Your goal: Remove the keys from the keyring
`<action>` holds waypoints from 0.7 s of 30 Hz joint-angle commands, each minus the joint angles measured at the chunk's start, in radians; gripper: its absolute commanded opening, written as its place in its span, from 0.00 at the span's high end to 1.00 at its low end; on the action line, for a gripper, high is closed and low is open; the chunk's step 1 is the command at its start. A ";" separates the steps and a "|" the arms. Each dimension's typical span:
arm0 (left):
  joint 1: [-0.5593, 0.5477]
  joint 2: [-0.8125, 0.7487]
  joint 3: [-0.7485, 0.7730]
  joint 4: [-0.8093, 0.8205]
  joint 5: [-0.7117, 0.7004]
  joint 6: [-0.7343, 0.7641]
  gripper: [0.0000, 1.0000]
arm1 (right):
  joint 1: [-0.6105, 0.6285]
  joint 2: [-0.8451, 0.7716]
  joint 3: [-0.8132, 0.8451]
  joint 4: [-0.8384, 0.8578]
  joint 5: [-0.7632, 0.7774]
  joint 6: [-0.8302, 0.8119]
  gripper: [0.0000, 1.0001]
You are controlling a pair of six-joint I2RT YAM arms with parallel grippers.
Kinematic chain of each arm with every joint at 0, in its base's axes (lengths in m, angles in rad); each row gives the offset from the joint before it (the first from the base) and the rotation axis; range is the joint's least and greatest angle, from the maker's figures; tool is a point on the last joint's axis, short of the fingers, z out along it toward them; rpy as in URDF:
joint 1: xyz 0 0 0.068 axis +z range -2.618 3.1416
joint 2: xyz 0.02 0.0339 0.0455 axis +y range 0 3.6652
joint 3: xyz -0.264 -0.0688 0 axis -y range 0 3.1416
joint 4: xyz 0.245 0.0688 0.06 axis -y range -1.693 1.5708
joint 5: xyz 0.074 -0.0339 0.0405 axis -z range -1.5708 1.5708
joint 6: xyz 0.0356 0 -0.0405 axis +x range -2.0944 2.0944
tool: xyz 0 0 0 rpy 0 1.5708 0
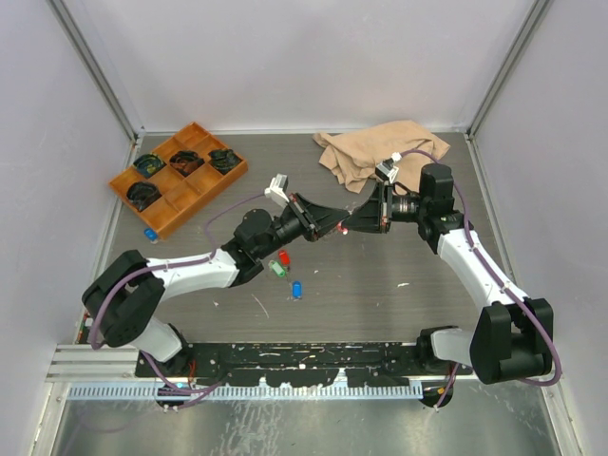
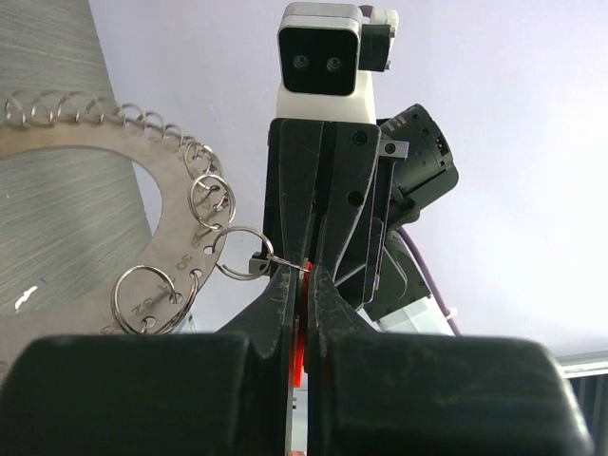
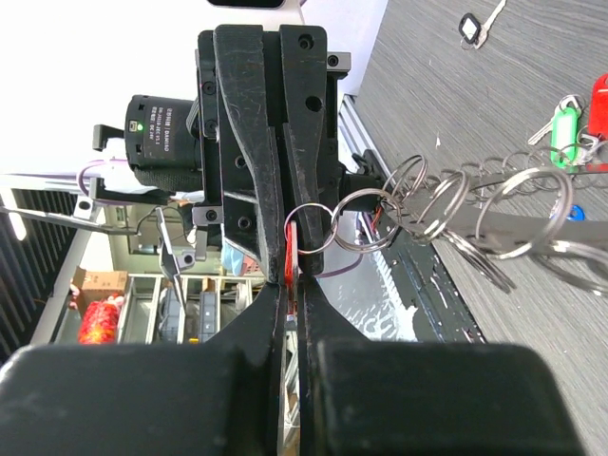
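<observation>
My left gripper (image 1: 337, 224) and right gripper (image 1: 351, 225) meet tip to tip above the table's middle. Both are shut on one red key tag, seen edge-on between the left jaws (image 2: 300, 332) and the right jaws (image 3: 291, 255). A small split ring (image 2: 242, 253) links that key to the silvery keyring (image 2: 95, 190), which hangs beside the jaws with several small rings on its rim (image 3: 494, 223). Loose on the table lie a red key (image 1: 283, 256), a green key (image 1: 277, 270), a blue key (image 1: 296, 289) and a black key (image 3: 470, 27).
An orange compartment tray (image 1: 179, 176) with dark coiled bundles stands at the back left, with a blue tag (image 1: 150, 233) by its near corner. A tan cloth (image 1: 380, 152) lies at the back, just behind the right wrist. White walls close in three sides.
</observation>
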 commanded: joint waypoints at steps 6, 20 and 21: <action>0.010 -0.007 0.015 0.059 0.058 0.037 1.00 | 0.008 -0.041 0.011 0.064 -0.048 -0.020 0.82; 0.075 -0.105 0.020 -0.120 0.189 0.099 1.00 | -0.002 -0.072 0.058 -0.152 -0.031 -0.333 0.45; 0.079 -0.110 0.024 -0.136 0.202 0.104 1.00 | -0.004 -0.076 0.059 -0.167 -0.034 -0.362 0.45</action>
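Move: The red key tag is already in the left fingertips, practically at that hand's point; the keyring disc hangs about 9 cm below, straight under. On the table some 20 cm down lie the green tag, about 16 cm left and level; the spare red tag, 14 cm left and 3 cm ahead; and the blue tag, 11 cm left and 5 cm back. For the right hand, also shut at the held tag, that tag is about 1 cm left. The right fingers let go of the red key tag and open to about half, that hand then easing back about 1 cm with a roll of some 10 degrees. The left fingers keep their pinch on the tag; once the right has begun opening, the left hand sinks about 1.5 cm and draws about 1 cm left, away from the right gripper, tilting slightly. ##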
